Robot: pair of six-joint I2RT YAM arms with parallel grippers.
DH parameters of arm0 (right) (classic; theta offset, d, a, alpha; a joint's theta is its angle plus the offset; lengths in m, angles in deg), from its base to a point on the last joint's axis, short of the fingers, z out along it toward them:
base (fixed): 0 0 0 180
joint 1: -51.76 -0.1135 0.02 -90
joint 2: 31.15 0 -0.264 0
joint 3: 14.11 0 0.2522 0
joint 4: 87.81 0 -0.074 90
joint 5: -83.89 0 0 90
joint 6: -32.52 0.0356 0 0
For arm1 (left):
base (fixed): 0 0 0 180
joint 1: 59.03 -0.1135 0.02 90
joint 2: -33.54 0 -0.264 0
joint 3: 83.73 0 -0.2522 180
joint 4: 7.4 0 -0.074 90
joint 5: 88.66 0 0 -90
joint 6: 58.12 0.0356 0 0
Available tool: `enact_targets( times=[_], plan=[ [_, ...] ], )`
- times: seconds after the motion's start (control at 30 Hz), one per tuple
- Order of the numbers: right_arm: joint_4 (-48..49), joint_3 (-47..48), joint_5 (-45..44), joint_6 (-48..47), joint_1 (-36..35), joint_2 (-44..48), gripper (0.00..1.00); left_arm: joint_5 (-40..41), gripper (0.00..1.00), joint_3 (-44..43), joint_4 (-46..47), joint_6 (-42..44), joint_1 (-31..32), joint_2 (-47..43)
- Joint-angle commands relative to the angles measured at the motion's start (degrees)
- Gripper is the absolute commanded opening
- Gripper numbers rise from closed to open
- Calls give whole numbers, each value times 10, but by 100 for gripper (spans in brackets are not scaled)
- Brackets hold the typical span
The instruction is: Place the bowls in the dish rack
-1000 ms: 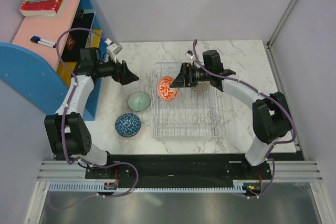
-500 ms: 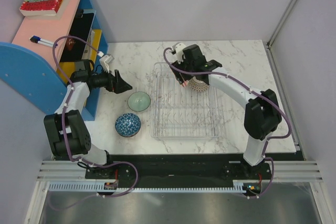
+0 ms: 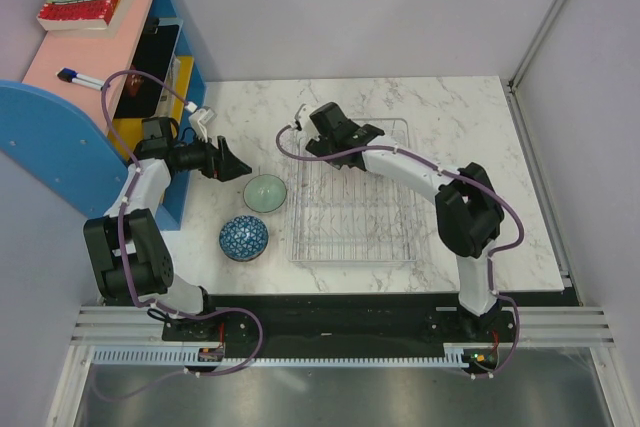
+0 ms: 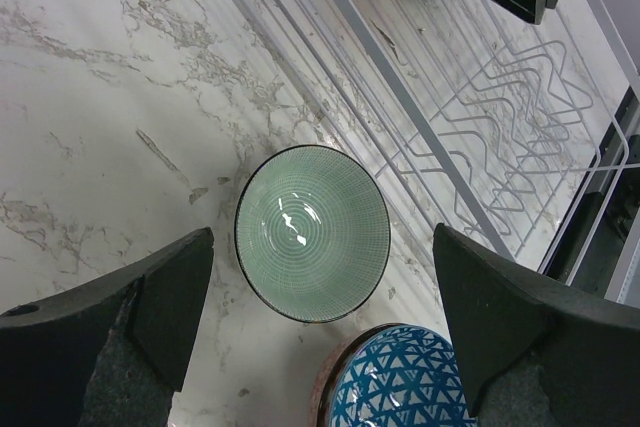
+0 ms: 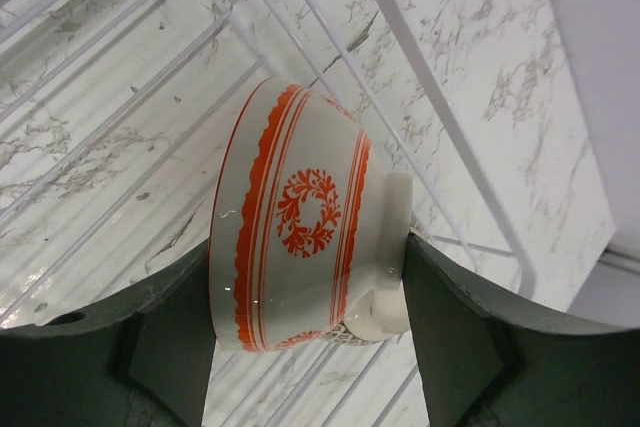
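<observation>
A white bowl with orange bands [image 5: 300, 237] lies on its side between my right gripper's [image 5: 308, 247] fingers, one on the rim and one on the foot, just above the wires of the dish rack [image 5: 120, 117]. In the top view the right gripper [image 3: 318, 145] is over the far left corner of the dish rack [image 3: 355, 227] and hides the bowl. My left gripper [image 4: 322, 237] hangs open above a green bowl [image 4: 312, 232], which stands on the marble left of the rack [image 4: 480, 117]. A blue patterned bowl [image 4: 400, 387] stands just nearer [image 3: 243, 238].
A scrap of another patterned bowl [image 5: 385, 325] shows behind the held bowl's foot. A blue and pink shelf unit [image 3: 60, 137] stands at the table's left edge, close behind my left arm. Grey walls close in the back and right.
My right arm has turned the orange bowl well round near the rack's far left corner. My left gripper drew back a little to the left and then held still.
</observation>
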Motion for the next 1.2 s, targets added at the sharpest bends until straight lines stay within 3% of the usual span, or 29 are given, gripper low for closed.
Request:
enact_targets(
  times=[0.0,0.6,0.9,1.03,1.07,1.17],
  plan=[
    [33,43,-59,-77,-27,-13,0,-18,97,5,18,6,-8,-2],
    [135,11,-119,-262,-86,-96,0,-19,97,8,26,4,-11,7],
    [143,10,-117,-286,-96,-109,1,-22,97,9,28,6,-12,9],
    [143,-20,-107,-279,-95,-94,22,-24,97,9,27,7,-13,11],
    [143,-28,-102,-279,-96,-87,39,-23,97,9,27,7,-13,12],
    [141,-52,-92,-270,-96,-77,45,-24,97,8,28,5,-13,11]
  ],
)
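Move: The right hand, still gripping the orange bowl, is over the far part of the dish rack; the bowl's spot is about 6 cm to its left, level fore and aft, and 6 cm down. The brown bowl already racked is some 5 cm right, 2 cm back and 7 cm below; the green bowl about 22 cm left, 10 back, 11 below. From the left hand the spot is roughly 22 cm right, 9 ahead, 9 below. Keeping its pinch on the orange bowl, the right hand carries it about 5.5 cm left, away from the brown bowl, and lowers it some 4 cm into the rack's far-left part. The wrist rolls some 30 degrees on the way, left side down, swinging a little counter-clockwise. Most of the sideways travel comes first; then it eases down, fingers still closed on the bowl. ##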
